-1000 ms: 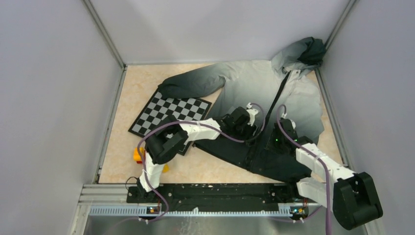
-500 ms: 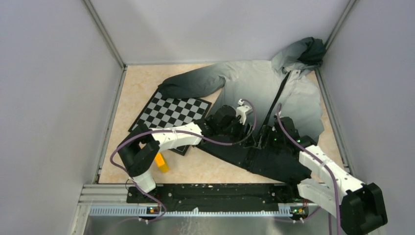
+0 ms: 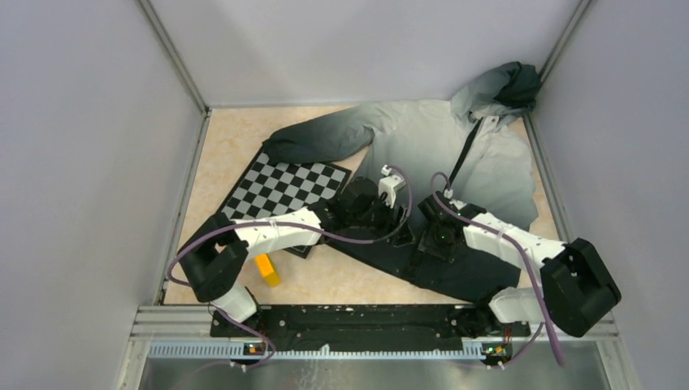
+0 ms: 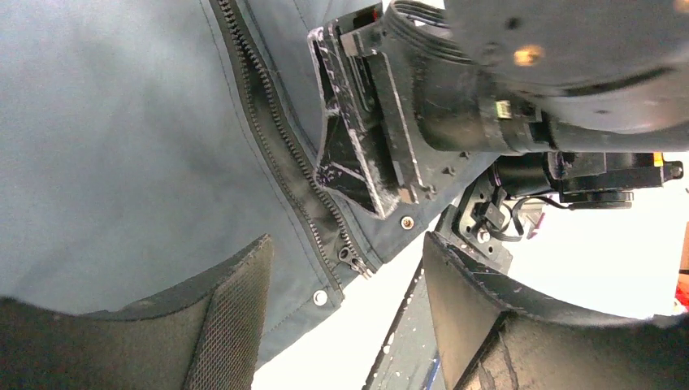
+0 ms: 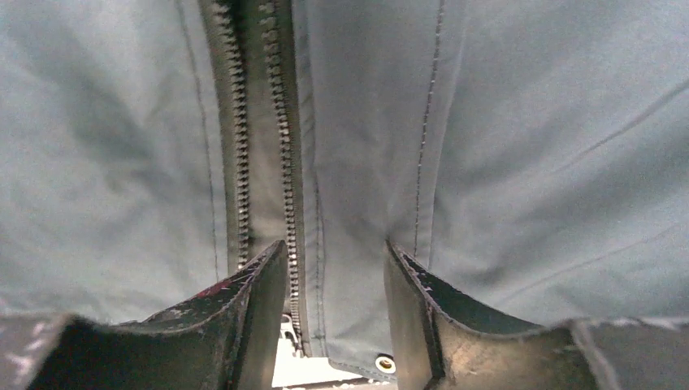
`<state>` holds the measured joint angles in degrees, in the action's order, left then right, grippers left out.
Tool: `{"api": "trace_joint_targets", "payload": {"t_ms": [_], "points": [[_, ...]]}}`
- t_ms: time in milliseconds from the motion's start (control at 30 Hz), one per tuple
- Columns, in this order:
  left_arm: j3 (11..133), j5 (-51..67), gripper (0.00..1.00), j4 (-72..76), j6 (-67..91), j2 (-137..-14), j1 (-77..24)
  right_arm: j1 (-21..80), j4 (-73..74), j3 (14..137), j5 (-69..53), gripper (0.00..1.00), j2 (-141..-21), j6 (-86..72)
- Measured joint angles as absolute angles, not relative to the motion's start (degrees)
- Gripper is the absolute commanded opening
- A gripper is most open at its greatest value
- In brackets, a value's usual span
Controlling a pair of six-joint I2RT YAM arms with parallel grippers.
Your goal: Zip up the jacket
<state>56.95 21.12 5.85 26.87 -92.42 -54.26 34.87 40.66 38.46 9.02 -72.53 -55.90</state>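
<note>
The jacket (image 3: 422,138) lies flat, dark bunched cloth at the far right corner and black hem toward me. Its dark zipper (image 3: 459,162) runs down the front, and the teeth stand apart near the hem. In the left wrist view the zipper slider (image 4: 351,262) sits at the hem's bottom corner beside a metal snap (image 4: 314,298). My left gripper (image 4: 347,244) hovers open over it, holding nothing. My right gripper (image 5: 335,248) is open too, low over the hem fabric just right of the zipper teeth (image 5: 280,138). From above, the left gripper (image 3: 388,218) and right gripper (image 3: 431,236) sit close together at the hem.
A black-and-white checkerboard (image 3: 276,188) lies left of the jacket, partly under my left arm. A yellow block (image 3: 265,269) sits near the left arm's base. Grey walls close in the tabletop (image 3: 227,146) on three sides.
The right arm swung left and its gripper came to the zipper at the hem, jaws now apart. The left arm stretched out lower, and its gripper shifted slightly left.
</note>
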Motion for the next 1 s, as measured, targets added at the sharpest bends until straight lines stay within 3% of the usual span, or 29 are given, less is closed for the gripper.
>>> {"api": "trace_joint_targets", "payload": {"t_ms": [267, 633, 1000], "points": [[53.1, 19.0, 0.73, 5.8, 26.3, -86.9, -54.3, 35.2, 41.6, 39.6, 12.1, 0.39, -76.3, -59.4], [47.4, 18.9, 0.75, 9.1, 27.8, -84.4, -54.2, 35.4, 41.4, 40.7, 13.9, 0.01, -79.1, -59.6], [47.0, 23.3, 0.75, 14.3, 32.7, -86.3, -52.3, 35.5, 36.2, 34.8, 13.8, 0.0, -69.9, -53.3]]}}
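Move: The strip of cloth I want, the jacket's right front edge beside the zip, is almost under my right hand: about 1 cm ahead, 1 cm to its right and 2 cm below. The open zip's slider is roughly 5 cm back and 2 cm left of that hand; the hem snap is some 6 cm back and 2 cm right. From my left hand the strip lies about 9 cm right, 2 cm back and 12 cm down. I sink my right hand just over 1 cm onto the strip of cloth beside the zip, easing about 1 cm forward and to the right, and close the half-open fingers fully, pinching up a fold. Then I begin to rise by just under 1 cm, keeping the grip. My left hand, still wide open, backs off about 2.5 cm to the left, away from the zip. ##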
